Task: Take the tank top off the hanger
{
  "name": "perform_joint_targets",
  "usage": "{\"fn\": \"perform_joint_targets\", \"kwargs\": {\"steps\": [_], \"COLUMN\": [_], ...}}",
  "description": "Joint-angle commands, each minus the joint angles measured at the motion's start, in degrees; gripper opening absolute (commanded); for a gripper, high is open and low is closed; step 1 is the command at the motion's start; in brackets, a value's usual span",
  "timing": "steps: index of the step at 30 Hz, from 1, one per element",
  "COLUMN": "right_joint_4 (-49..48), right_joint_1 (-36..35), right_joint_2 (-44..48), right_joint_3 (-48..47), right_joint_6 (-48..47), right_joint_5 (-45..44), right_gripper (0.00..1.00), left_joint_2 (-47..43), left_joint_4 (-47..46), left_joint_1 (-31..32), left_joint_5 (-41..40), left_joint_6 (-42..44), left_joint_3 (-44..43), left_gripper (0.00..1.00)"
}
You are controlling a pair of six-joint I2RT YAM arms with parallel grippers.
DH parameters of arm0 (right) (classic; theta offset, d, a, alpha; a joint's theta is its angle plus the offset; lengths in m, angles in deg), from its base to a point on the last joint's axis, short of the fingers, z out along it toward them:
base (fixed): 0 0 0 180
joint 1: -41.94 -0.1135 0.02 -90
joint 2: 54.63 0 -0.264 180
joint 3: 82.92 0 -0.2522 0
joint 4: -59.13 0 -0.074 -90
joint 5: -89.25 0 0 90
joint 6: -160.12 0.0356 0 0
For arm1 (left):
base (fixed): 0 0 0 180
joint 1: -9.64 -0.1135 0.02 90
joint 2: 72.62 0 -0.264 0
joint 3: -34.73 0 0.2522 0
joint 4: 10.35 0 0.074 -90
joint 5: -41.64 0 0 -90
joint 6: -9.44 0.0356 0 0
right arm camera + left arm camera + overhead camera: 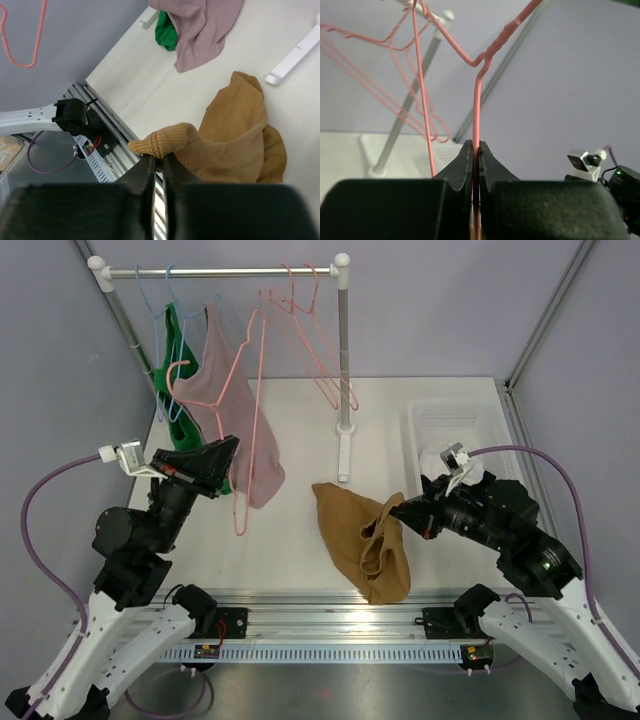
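The mustard ribbed tank top (355,530) lies crumpled on the white table, centre front, clear of any hanger. My right gripper (400,510) is shut on a bunched fold of its strap (175,140), the rest of the tank top (240,125) spreading out beyond the right gripper (159,157). A bare pink wire hanger (241,528) hangs tilted left of centre. My left gripper (232,445) is shut on its wire. In the left wrist view the left gripper (476,146) clamps the hanger's wire (476,100), which runs straight up from between the jaws.
A clothes rack stands at the back, with a rod (220,272) and a post (343,350). On it hang a mauve garment (230,400), a green garment (172,350) and empty pink hangers (310,330). A white basket (455,420) is at back right.
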Motion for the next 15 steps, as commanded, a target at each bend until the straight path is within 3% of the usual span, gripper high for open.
{"fn": "perform_joint_targets", "kwargs": {"steps": [1,3,4,5,6,15], "right_joint_4": [-3.08,-4.93,-5.38,-5.64,-5.91,-3.63], "right_joint_1": [0.39,0.31,0.31,0.31,0.39,0.31], "right_joint_2": [-5.45,-7.12,-7.39,-7.92,-8.18,-8.02], "right_joint_3": [1.48,2.28,2.45,2.45,2.63,2.45], "right_joint_6": [0.40,1.45,1.72,1.89,2.07,1.37], "right_joint_5": [0.35,-0.26,-0.87,-1.05,-1.14,-2.81], "right_gripper": [0.19,0.39,0.56,0.86,0.99,0.99], "left_joint_2": [1.35,1.88,3.62,4.68,6.61,33.91], "left_joint_4": [19.33,25.02,26.89,28.56,32.40,47.80], "left_joint_1": [0.27,0.27,0.27,0.19,0.19,-0.77], "left_joint_5": [-10.56,-14.06,-15.38,-16.27,-18.63,-18.83], "left_joint_6": [4.02,3.41,3.41,3.67,4.11,8.85], "left_joint_3": [-4.05,-5.81,-6.69,-7.65,-10.97,-36.37], "left_gripper": [0.00,0.00,0.00,0.00,0.00,0.00]}}
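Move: The left hand still grips the empty pink hanger; the free stretch of rail lies about 27 cm ahead of it, 6 cm right and 15 cm up. Two empty hangers hang some 13 cm to the right of that stretch; the mauve tank top is around 15 cm ahead of the hand and 12 cm below. The right hand pinches the tan tank top by an edge, its middle roughly 4 cm ahead, 4 cm left and 20 cm down; the white basket is about 25 cm ahead and 22 cm right. Down and slightly forward goes the right hand, about 5 cm, its fingers opening wide on the way and letting go of the tan tank top; it then stays there, open. The left hand keeps its hold on the hanger, sinking about 9 cm and then pushing forward about as far towards the rack, tipping its fingers down some 35 degrees, left side rising, while swinging a little counter-clockwise. ##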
